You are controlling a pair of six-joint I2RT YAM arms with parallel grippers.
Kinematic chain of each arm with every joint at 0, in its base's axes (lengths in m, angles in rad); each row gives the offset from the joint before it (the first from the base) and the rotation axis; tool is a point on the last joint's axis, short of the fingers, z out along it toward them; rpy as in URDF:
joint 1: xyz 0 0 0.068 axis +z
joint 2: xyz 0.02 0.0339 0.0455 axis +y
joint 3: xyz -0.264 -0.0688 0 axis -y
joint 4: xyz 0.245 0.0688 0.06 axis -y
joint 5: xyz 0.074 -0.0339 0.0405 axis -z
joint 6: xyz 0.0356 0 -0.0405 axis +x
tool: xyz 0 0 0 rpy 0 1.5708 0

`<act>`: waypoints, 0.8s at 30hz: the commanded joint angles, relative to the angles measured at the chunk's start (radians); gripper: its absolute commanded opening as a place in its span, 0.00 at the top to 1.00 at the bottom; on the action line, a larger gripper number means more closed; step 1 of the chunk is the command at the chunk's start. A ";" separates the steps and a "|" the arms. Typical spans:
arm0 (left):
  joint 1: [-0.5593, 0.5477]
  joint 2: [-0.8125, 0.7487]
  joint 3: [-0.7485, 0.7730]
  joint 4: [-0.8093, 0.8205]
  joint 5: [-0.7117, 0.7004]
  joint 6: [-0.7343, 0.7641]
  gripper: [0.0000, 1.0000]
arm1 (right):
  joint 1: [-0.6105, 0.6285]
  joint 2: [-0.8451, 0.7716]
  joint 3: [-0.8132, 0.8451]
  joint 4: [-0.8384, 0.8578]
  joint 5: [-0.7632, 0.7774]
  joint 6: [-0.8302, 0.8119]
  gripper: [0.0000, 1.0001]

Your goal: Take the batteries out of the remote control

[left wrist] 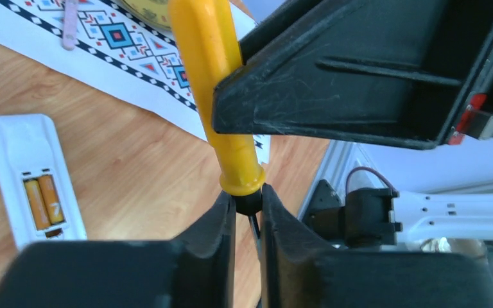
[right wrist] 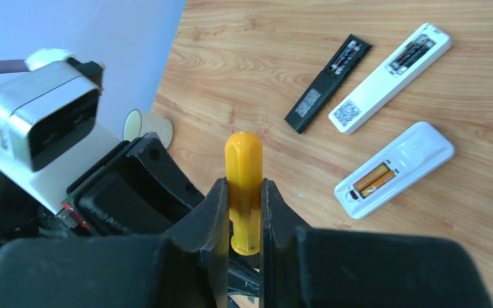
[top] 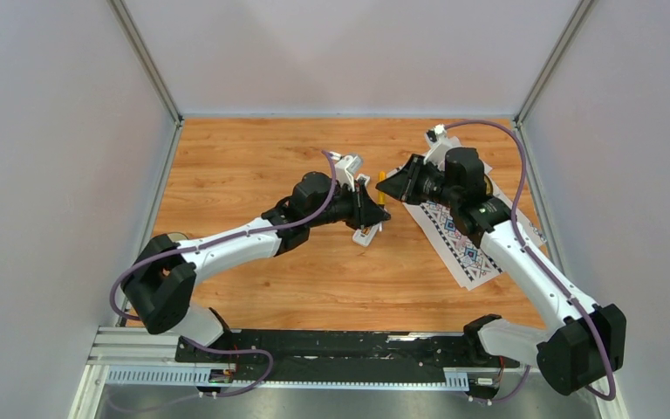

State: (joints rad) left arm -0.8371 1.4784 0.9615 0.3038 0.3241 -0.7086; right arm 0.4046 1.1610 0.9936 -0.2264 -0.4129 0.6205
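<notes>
A small white remote (right wrist: pixel 395 170) lies open side up on the wood with two orange-gold batteries (right wrist: pixel 372 179) in its bay. It also shows in the left wrist view (left wrist: pixel 32 179), and in the top view (top: pixel 368 234) just below the grippers. A yellow-handled screwdriver (right wrist: pixel 244 167) is held in the air by both grippers. My right gripper (right wrist: pixel 244 199) is shut on its yellow handle. My left gripper (left wrist: pixel 248 205) is shut on its black collar (left wrist: pixel 248 200), right under the handle (left wrist: pixel 212 83). The two grippers meet tip to tip in the top view, left gripper (top: pixel 382 212), right gripper (top: pixel 386 185).
A longer white remote (right wrist: pixel 391 67) and a black remote (right wrist: pixel 328 82) lie open side up beyond the small one; dark cells show in their bays. A patterned mat (top: pixel 458 231) lies at the right, with a pink stick (left wrist: pixel 69 25) on it. A tape roll (right wrist: pixel 138 125) lies by the wall.
</notes>
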 commanded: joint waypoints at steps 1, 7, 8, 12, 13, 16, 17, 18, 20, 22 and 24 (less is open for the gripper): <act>-0.005 0.042 0.049 0.070 0.046 -0.025 0.98 | 0.000 -0.038 -0.018 0.048 -0.015 0.024 1.00; -0.005 -0.027 0.033 -0.031 -0.011 0.040 1.00 | -0.006 -0.060 -0.004 0.029 -0.021 0.007 0.65; -0.005 -0.058 0.026 -0.051 -0.023 0.056 1.00 | -0.006 -0.064 -0.004 0.029 -0.012 0.002 0.51; -0.005 -0.133 0.042 -0.217 -0.065 0.153 1.00 | -0.029 -0.099 0.008 0.018 -0.027 -0.013 0.00; -0.005 -0.150 0.042 -0.239 -0.069 0.168 1.00 | -0.044 -0.107 0.013 0.018 -0.042 -0.021 0.00; -0.005 -0.220 0.022 -0.281 -0.074 0.216 1.00 | -0.055 -0.138 0.016 0.044 -0.090 -0.054 0.00; -0.005 -0.262 0.001 -0.279 -0.073 0.219 1.00 | -0.056 -0.144 0.013 0.051 -0.111 -0.059 0.00; -0.005 -0.282 -0.010 -0.261 -0.068 0.228 1.00 | -0.058 -0.156 0.013 0.058 -0.124 -0.058 0.00; -0.005 -0.337 -0.053 -0.221 -0.021 0.228 1.00 | -0.061 -0.162 0.010 0.107 -0.214 -0.050 0.00; -0.005 -0.360 -0.066 -0.195 0.034 0.241 1.00 | -0.061 -0.173 -0.016 0.248 -0.304 -0.007 0.00; -0.005 -0.378 -0.063 -0.207 0.072 0.270 1.00 | -0.061 -0.179 -0.047 0.358 -0.432 0.057 0.00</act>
State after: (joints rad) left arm -0.8383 1.1412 0.9096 0.0647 0.3038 -0.5106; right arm 0.3447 1.0122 0.9688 -0.1272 -0.6086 0.5995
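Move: The screwdriver, still held by its yellow handle in the right gripper, stands between the left fingers, its middle about 1 cm ahead of and 1 cm above the left hand; from the right hand it is some 4 cm back and 2 cm below. The remote with orange batteries lies about 9 cm ahead, 2 cm left and 22 cm below the left hand; the white remote some 18 cm ahead and 6 cm left of that hand, the black one 16 cm ahead and 14 cm left, equally low. Shut the left fingers on the screwdriver's collar just below the handle, sinking about 1 cm, and only then open the right fingers wide to let go of the handle. Draw the left gripper left, up and back, some 6 cm sideways, keeping its pinch, while the right gripper rises about 6 cm and backs off 3 cm, turning slightly. ##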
